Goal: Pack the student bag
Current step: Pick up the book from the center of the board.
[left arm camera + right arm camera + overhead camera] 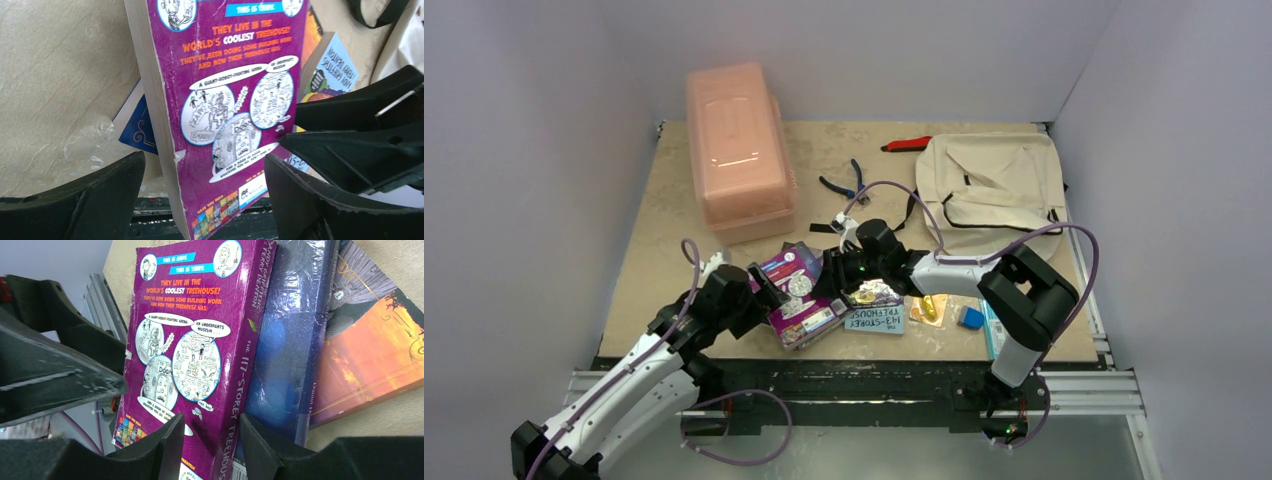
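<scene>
The student bag, cream-beige with black zipper lines, lies flat at the back right, away from both arms. A purple paperback lies tilted on other books near the front centre. My right gripper is closing on it: in the right wrist view one finger presses the back cover and the other sits against the spine, gripper. My left gripper straddles the same purple paperback with its jaws wide open, and a gap shows beside the left finger.
A pink plastic box stands at the back left. Pliers and a red-handled tool lie behind the books. A dark blue book, an orange-covered book and a light blue book lie around the paperback.
</scene>
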Motion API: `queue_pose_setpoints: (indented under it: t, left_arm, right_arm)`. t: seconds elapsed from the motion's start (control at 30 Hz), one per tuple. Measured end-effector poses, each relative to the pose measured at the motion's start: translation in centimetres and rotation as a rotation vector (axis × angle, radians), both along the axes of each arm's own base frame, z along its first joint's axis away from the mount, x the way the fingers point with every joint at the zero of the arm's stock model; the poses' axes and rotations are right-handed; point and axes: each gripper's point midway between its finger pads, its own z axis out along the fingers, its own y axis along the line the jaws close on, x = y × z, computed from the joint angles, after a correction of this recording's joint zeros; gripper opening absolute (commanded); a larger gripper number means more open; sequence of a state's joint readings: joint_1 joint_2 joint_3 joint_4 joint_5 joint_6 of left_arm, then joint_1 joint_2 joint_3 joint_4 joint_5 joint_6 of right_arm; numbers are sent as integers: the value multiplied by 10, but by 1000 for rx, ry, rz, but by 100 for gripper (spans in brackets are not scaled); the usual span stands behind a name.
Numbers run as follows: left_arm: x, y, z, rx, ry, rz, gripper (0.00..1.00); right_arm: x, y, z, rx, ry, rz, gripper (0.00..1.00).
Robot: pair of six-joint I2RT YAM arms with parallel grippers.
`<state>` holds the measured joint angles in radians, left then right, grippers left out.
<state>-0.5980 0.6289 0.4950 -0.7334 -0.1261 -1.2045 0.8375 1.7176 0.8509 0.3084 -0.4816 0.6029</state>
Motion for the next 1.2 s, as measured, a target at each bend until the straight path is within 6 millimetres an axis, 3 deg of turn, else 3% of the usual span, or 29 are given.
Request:
queue_pose_setpoints:
  t: [0.23,0.63,0.87,0.93,1.07,1.2]
  left_arm:
    - [-3,-6,-31,-21,50,3,80]
    - [0,-10,-23,-64,3,-5,65]
    - [-7,-6,-13,-63,1,-13,46]
    - [-9,-5,-8,-66,-5,-14,37]
    - [-10,-4,1,-76,-12,-8,1]
    - [-7,-6,16,-83,-19,-7,0]
  right_arm:
    - [-1,1,0,0,-1,3,45]
    - [-4,5,-2,6,-4,14,44]
    - [-4,6,-2,9,-8,17,45]
    - [-4,6,-2,9,-12,19,48]
    - [-5,9,-1,8,-33,31,62]
    - [-7,11,6,-11,-113,58,80]
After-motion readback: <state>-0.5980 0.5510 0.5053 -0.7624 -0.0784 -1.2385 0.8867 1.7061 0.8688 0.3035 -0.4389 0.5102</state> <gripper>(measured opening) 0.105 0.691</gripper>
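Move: Just ahead and to the right of the open left hand lies the purple book it goes for, its middle about 2 cm farther out, 5 cm right and 3 cm below. The blue book sits under it, some 6 cm right, 2 cm ahead and 6 cm down; the Treehouse book lies on the table roughly 21 cm right and 3 cm ahead. From the right hand, the purple book's middle is about 5 cm left, 2 cm back and 2 cm below. Sinking about 3 cm with a slight drift right, the left hand brings its open fingers astride the purple book's page edge on its left side, closes them there in a pinch, then lifts some 4 cm while still shutting. The right hand stays by the spine, edging about a centimetre left and opening wider at the end. ##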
